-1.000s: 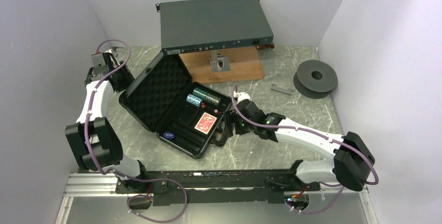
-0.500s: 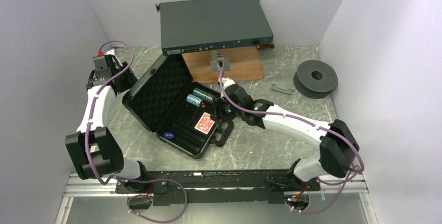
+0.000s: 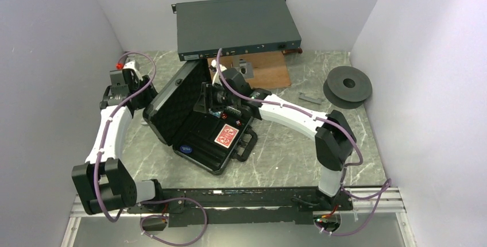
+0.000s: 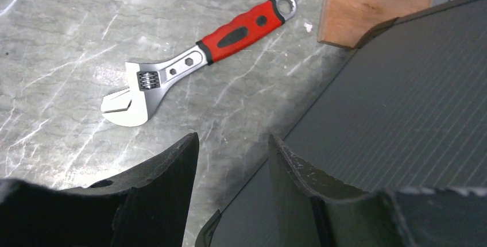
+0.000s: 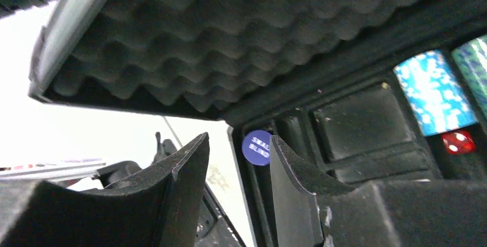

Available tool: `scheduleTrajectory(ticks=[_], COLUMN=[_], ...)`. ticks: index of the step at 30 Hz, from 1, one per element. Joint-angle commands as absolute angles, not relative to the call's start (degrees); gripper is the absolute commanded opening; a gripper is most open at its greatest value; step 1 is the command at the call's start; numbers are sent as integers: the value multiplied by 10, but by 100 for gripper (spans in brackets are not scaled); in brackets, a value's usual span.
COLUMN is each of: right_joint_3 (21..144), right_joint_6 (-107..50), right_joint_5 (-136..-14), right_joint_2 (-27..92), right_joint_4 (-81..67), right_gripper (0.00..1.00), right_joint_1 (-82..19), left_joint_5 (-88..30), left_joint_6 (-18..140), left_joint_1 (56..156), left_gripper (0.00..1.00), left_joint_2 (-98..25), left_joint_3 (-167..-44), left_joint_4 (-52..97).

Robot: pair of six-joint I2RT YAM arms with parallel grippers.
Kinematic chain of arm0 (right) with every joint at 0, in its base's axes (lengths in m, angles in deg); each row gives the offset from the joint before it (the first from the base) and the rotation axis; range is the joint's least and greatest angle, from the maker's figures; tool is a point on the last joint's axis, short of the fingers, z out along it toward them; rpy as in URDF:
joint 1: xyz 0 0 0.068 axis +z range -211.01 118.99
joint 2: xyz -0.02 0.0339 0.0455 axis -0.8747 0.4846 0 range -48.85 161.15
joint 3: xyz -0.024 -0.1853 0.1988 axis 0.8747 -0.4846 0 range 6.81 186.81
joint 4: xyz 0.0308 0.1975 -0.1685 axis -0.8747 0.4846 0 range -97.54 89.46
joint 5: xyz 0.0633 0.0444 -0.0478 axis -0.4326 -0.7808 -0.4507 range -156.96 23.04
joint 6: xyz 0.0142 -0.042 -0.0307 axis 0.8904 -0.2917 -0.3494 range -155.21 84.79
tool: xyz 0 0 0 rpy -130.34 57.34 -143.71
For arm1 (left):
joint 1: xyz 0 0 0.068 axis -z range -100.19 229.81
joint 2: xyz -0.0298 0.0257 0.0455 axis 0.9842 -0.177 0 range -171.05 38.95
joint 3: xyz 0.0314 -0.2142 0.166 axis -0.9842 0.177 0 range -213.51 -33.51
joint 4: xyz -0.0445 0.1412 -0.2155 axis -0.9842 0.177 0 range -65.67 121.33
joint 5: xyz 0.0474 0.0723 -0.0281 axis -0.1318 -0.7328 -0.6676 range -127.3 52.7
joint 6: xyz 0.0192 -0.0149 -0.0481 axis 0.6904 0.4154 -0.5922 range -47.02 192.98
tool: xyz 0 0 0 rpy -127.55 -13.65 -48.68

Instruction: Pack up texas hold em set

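The black briefcase (image 3: pixel 201 152) lies open on the table. Its foam-lined lid (image 3: pixel 178 100) is tilted up at the left. Inside lie a red-backed card deck (image 3: pixel 227 136) and a blue disc (image 3: pixel 185 149); the handle (image 3: pixel 248 143) faces front right. My right gripper (image 3: pixel 204 102) reaches into the case near the lid, open with nothing between its fingers. Its wrist view shows the foam (image 5: pixel 230 46), blue disc (image 5: pixel 256 147), teal chips (image 5: pixel 431 92) and a red die (image 5: pixel 457 141). My left gripper (image 4: pixel 232 143) is open behind the lid, over the edge of its ribbed outer face (image 4: pixel 402 97).
A red-handled adjustable wrench (image 4: pixel 189 63) lies on the marble behind the lid. A grey rack box (image 3: pixel 235 26) rests on a wooden board (image 3: pixel 258 74) at the back. A dark spool (image 3: pixel 347 86) and a small grey piece (image 3: pixel 310 98) lie at the right.
My right arm swung from the case's handle side to the back of the case near the lid, its jaws narrowing. The left arm moved in behind the lid, which now stands steeper.
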State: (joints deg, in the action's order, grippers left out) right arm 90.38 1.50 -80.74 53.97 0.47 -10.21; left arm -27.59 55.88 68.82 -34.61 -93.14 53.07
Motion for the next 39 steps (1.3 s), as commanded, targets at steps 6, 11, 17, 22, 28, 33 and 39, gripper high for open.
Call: scheduleTrajectory(ticks=[6,11,17,22,28,33,39], right_joint_3=[995,998,975,983,985,940,873], right_joint_6=[46,36,32,37,31,33,47], right_joint_5=[-820,-804,-787,-786,-780,-774,-755], right_joint_2=[572,565,545,546,535,498,448], right_joint_4=[-13,4,8,6,16,14,15], right_gripper=[46,47,47,47,47,47,47], right_joint_1=[-77,-71,-68,-68,-64,-62,-55], left_joint_5=[-297,-304,-317,-348,-371,-371,-350], left_joint_6=[589,593,595,597,599,601,582], left_joint_1=[749,758,775,807,832,856,879], left_gripper=[54,54,53,53,53,52,52], left_joint_2=[-290,-291,-288,-286,-278,-278,-273], left_joint_3=[-921,-923,-923,-924,-919,-920,-919], left_joint_4=[542,544,548,557,560,565,562])
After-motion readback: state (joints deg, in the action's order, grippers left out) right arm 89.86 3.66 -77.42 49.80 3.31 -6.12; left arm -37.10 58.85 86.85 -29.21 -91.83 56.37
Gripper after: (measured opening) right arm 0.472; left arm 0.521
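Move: The case lid stands half open, its middle about 7 cm right of the left hand and 2 cm back, roughly level; the wrench lies some 4 cm ahead, 2 cm right, 15 cm down. From the right hand the lid's middle is about 9 cm left, 1 cm back and 5 cm lower; the red cards lie 7 cm back, 5 cm right, the small blind button 12 cm back, 9 cm left, both some 17 cm down. The left hand pushes the lid about 8 cm right; the right hand goes left 4 cm, then right and back. ##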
